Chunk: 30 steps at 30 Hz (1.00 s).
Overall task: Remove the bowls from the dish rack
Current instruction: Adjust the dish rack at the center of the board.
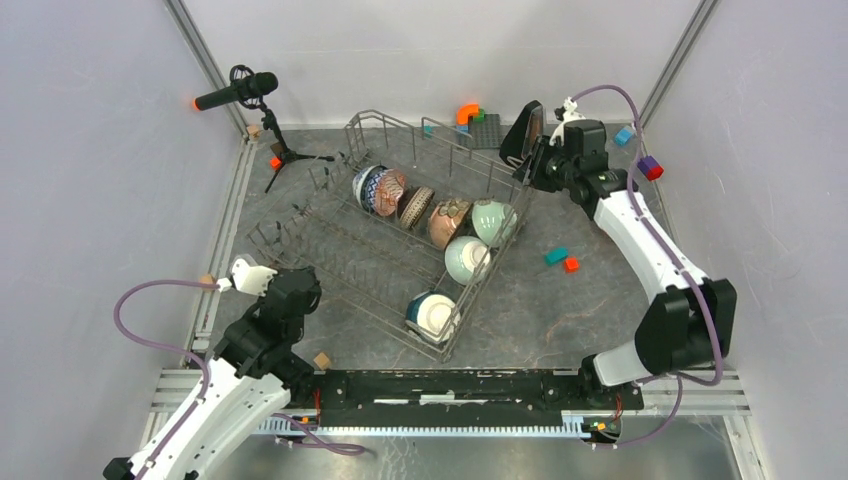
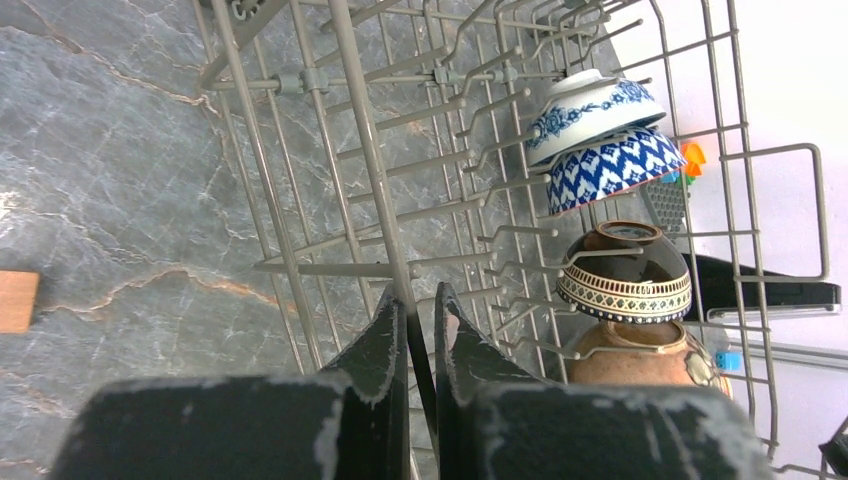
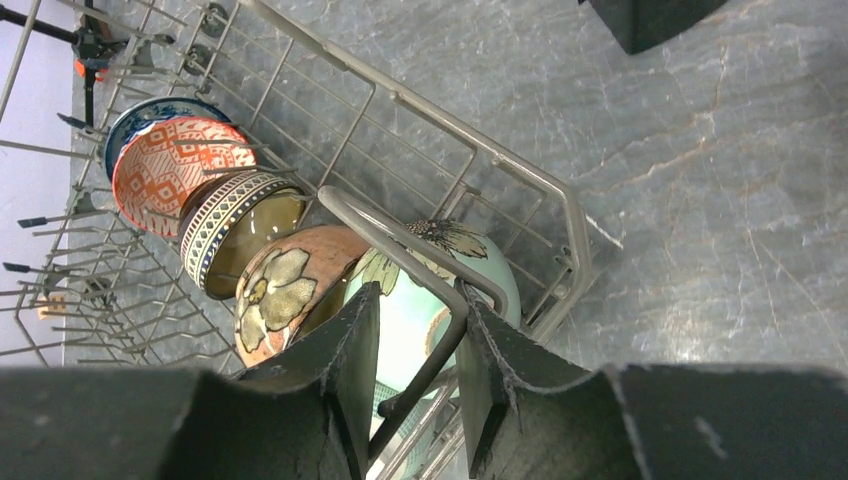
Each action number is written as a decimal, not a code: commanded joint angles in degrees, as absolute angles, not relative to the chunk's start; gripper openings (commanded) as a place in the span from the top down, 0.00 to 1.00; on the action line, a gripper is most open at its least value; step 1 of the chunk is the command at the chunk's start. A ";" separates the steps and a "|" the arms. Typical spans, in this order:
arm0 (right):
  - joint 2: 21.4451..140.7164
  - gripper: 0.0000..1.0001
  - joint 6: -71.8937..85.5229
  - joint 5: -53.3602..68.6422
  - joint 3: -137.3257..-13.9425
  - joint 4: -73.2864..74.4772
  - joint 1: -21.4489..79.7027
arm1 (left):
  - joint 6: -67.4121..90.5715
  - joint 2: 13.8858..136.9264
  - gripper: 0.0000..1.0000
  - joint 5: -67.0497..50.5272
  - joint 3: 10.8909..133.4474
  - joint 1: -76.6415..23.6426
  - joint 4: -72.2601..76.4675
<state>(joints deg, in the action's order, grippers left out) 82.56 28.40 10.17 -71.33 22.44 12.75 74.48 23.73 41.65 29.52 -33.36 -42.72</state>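
The grey wire dish rack point(image 1: 340, 250) lies diagonally on the table. Along its right side stand the bowls: blue-white point(image 1: 368, 186), red-lattice point(image 1: 390, 190), striped point(image 1: 415, 207), tan floral point(image 1: 447, 222), mint green point(image 1: 493, 220), a second pale green point(image 1: 465, 258) and teal with a white base point(image 1: 432, 313). My left gripper point(image 2: 420, 305) is shut on a rack wire point(image 2: 375, 170) at the near left edge. At the far right corner, my right gripper point(image 3: 420, 300) is closed on the rack's wire handle point(image 3: 400, 240), with the mint bowl point(image 3: 410, 305) right behind it.
A microphone on a tripod point(image 1: 240, 92) stands at the back left. Small coloured blocks point(image 1: 557, 257) lie right of the rack, and others point(image 1: 650, 168) by the right wall. A grey pad with an orange piece point(image 1: 480, 125) sits behind the rack. A wooden block point(image 1: 322, 360) lies near the front.
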 commanded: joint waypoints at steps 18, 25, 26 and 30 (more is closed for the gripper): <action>91.61 0.37 20.01 7.16 -81.27 20.27 15.53 | 73.09 32.06 0.98 25.55 25.70 -43.38 -34.68; 84.57 0.21 19.76 4.18 -78.95 22.92 15.56 | 72.13 28.09 0.64 31.17 28.21 -43.37 -42.67; 83.38 0.19 19.80 3.98 -78.41 23.24 15.52 | 71.92 27.48 0.57 31.74 28.59 -43.34 -43.63; 78.45 0.08 20.04 3.14 -75.70 24.07 15.53 | 71.14 25.67 0.36 33.12 29.81 -43.34 -47.52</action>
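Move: On the dish rack both hands already have a rim wire between their fingers: the rack's middle lies about 12 cm ahead, 15 cm right and 4 cm below the left hand, and some 7 cm back, 26 cm left and 9 cm below the right. From the left, the teal-and-white bowl is about 6 cm back, 23 cm right. From the right, the far mint bowl is 4 cm back, 5 cm left; the black metronome stands 15 cm ahead, 2 cm right. Pushing the held rack corner forward about 5 cm towards the back wall, the right hand then opens wide around the rim, rises 2 cm and draws back some 3 cm. The left hand keeps its pinch while carrying the near-left rim about 2 cm forward and 3 cm right, then opens late, slipping back, farther right and slightly down. ##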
